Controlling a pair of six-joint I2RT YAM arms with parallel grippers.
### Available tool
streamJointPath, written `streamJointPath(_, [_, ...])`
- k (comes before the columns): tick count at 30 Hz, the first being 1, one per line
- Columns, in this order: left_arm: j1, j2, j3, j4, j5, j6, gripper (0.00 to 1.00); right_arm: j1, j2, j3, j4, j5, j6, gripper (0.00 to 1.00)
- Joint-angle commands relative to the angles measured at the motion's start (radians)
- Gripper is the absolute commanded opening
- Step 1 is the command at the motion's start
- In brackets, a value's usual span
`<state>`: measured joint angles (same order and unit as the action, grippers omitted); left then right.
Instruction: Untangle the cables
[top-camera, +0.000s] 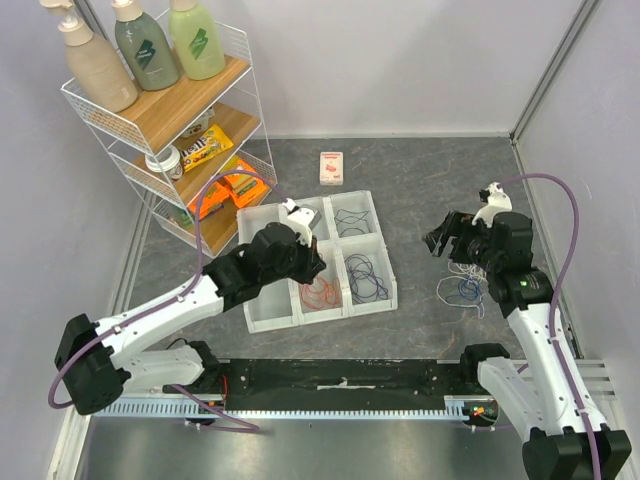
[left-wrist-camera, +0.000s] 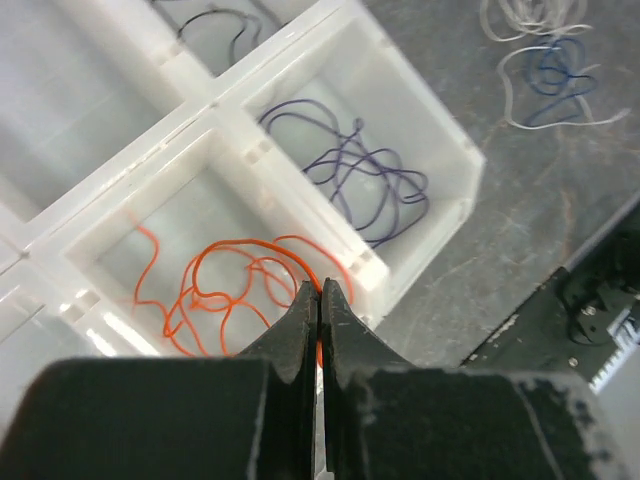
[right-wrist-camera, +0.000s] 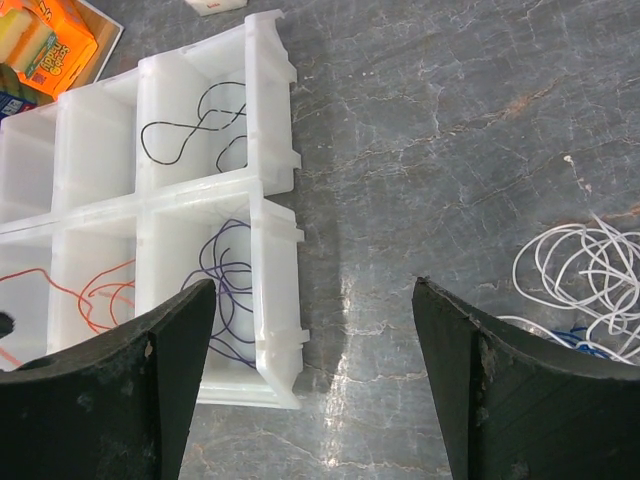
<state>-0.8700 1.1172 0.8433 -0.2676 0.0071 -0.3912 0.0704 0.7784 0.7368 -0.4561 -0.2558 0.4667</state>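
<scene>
A white compartment tray holds an orange-red cable, a blue-purple cable and a black cable, each in its own compartment. My left gripper hangs over the orange cable's compartment. In the left wrist view it is shut on a strand of the orange cable. A white cable and a blue cable lie bunched together on the table at the right. My right gripper is open and empty, above bare table between the tray and that bunch.
A wire shelf with bottles and snack packs stands at the back left. A small white box lies behind the tray. Walls close in on both sides. A black rail runs along the near edge.
</scene>
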Motion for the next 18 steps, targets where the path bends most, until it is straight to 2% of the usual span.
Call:
streamJointPath(1, [0.009,0.036,-0.052,0.076,-0.156,-0.072,0.02,0.002,-0.042,0.009,-0.004,-0.014,-0.01,0.87])
streamJointPath(4, [0.02,0.11,-0.043,0.065,-0.183,-0.083,0.02,0.002,-0.05,-0.02,0.011,-0.016,0.006,0.87])
streamJointPath(7, [0.026,0.19,0.026,-0.019,-0.2,-0.086,0.03,0.0,-0.031,-0.028,0.016,-0.023,0.012,0.87])
streamJointPath(8, [0.026,0.21,0.048,-0.045,-0.199,-0.086,0.09,0.002,-0.027,-0.031,0.014,-0.025,0.016,0.86])
streamJointPath(12, [0.025,0.169,0.027,-0.021,-0.156,-0.113,0.46,0.0,-0.03,-0.053,0.013,-0.03,0.026,0.86])
streamJointPath(14, [0.025,0.124,0.002,-0.01,-0.121,-0.127,0.56,0.003,-0.031,-0.059,0.008,-0.017,0.032,0.86])
streamJointPath(16, [0.025,0.075,-0.007,-0.018,-0.081,-0.129,0.72,0.002,-0.027,-0.057,-0.001,0.018,0.05,0.86])
streamJointPath(18, [0.025,0.02,-0.003,-0.028,-0.041,-0.121,0.89,0.002,-0.012,-0.051,-0.032,0.122,0.091,0.86])
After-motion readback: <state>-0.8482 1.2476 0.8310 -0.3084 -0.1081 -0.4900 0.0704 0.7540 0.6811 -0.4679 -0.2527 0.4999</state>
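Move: The left hand still pinches the upper end of the orange cable, whose compartment floor, with the rest of the cable, lies about 3 cm ahead of it and 14 cm below. At the same depth, the purple cable's compartment is some 11 cm right and 6 cm ahead, the empty near-left compartment about 13 cm left and level with the hand. From the idle right hand the orange cable lies roughly 28 cm left, 5 cm back, 16 cm down. Down first, about 8 cm, easing some 2 cm forward and 2 cm left, the left hand lowers the held orange cable into its compartment while the wrist turns roughly 20 degrees, partly counter-clockwise. Near the bottom the fingers start to open and spread nearly wide, letting go of the cable, and the hand lifts back 2 to 3 cm with them still opening. ##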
